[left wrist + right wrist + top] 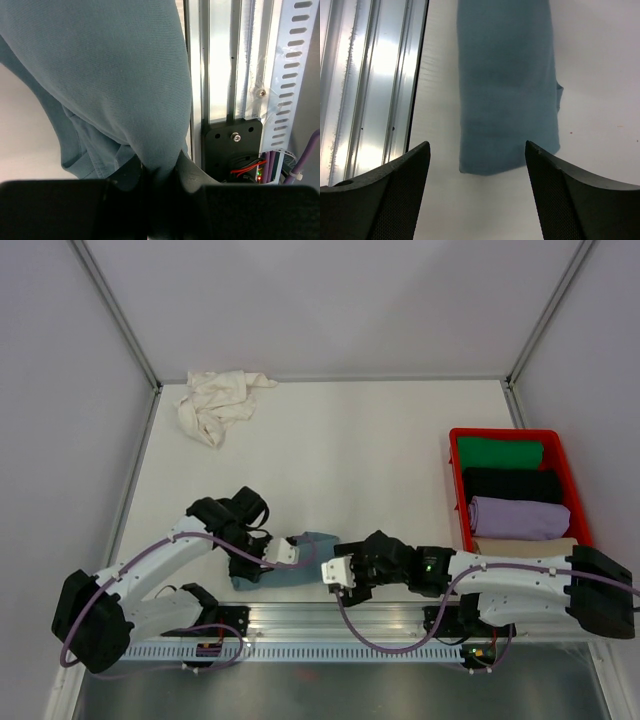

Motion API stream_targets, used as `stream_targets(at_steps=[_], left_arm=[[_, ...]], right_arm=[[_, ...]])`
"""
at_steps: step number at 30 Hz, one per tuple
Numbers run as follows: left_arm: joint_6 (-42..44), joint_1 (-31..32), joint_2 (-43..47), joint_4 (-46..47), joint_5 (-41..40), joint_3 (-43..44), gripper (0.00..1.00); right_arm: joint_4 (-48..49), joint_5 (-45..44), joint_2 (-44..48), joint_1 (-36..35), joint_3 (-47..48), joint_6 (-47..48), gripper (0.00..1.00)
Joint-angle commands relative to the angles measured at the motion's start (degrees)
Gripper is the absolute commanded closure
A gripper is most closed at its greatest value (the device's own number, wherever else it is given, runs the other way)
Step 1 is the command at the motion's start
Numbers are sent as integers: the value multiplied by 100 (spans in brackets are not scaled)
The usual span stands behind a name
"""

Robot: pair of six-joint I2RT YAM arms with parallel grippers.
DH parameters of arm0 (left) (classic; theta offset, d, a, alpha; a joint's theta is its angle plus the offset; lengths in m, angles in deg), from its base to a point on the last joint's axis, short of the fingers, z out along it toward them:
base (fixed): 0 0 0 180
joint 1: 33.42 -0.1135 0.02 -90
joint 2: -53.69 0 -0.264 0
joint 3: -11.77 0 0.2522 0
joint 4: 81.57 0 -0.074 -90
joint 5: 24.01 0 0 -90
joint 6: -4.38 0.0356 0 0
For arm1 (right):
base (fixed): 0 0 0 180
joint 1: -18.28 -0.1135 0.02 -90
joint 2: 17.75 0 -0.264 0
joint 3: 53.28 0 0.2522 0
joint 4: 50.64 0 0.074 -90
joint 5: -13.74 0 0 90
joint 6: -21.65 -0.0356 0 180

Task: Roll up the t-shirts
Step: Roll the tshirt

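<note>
The slate-blue t-shirt (pixel 300 574) lies as a narrow folded bundle at the table's near edge, between my two grippers. My left gripper (pixel 262 558) is shut on its left part; in the left wrist view the cloth (pixel 115 75) is pinched between the black fingers of that gripper (pixel 159 172). My right gripper (pixel 330 575) is open and empty just short of the bundle's right end. In the right wrist view the shirt's end (pixel 507 85) lies flat between and ahead of that gripper's spread tips (pixel 476 145). The cream-white t-shirt (pixel 215 400) lies crumpled at the far left corner.
A red bin (pixel 455 480) at the right holds rolled green, black, lilac and tan shirts. An aluminium rail (pixel 330 620) runs along the near edge, right beside the blue shirt. Walls enclose the table at the left, back and right.
</note>
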Motion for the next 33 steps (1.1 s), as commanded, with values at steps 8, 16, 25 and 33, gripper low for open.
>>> stream_targets(at_steps=[8, 16, 25, 33], left_arm=[[262, -92, 126, -103, 331, -58, 95], [578, -381, 47, -77, 744, -111, 95], [1378, -1041, -875, -331, 526, 293, 90], [1097, -1208, -990, -472, 533, 592, 75]], right_arm=[[1704, -1340, -1152, -304, -133, -2, 19], [1477, -702, -1803, 221, 261, -932, 84], [97, 1295, -932, 1083, 788, -1504, 100], [-1127, 2735, -1864, 1682, 1520, -2259, 100]])
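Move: The right end of the folded t-shirt lies just off my open right fingers: roughly 3 cm ahead, 2 cm to the left and 5 cm below. The metal rail runs about 8 cm behind that hand and 6 cm lower; the red box's middle is some 42 cm to its right and 15 cm ahead, about 3 cm lower. From my left hand, already gripping the shirt's other end, that right end is about 18 cm right, 2 cm forward and 3 cm down. My right hand sinks about 5 cm while easing forward and slightly left onto the t-shirt's free end, and my fingers shut to pinch it. Then I raise that end about 4 cm and roll the wrist nearly 30 degrees, its forward side tipping down. My left hand keeps its grip and, late on, moves forward a little over 3 cm. ##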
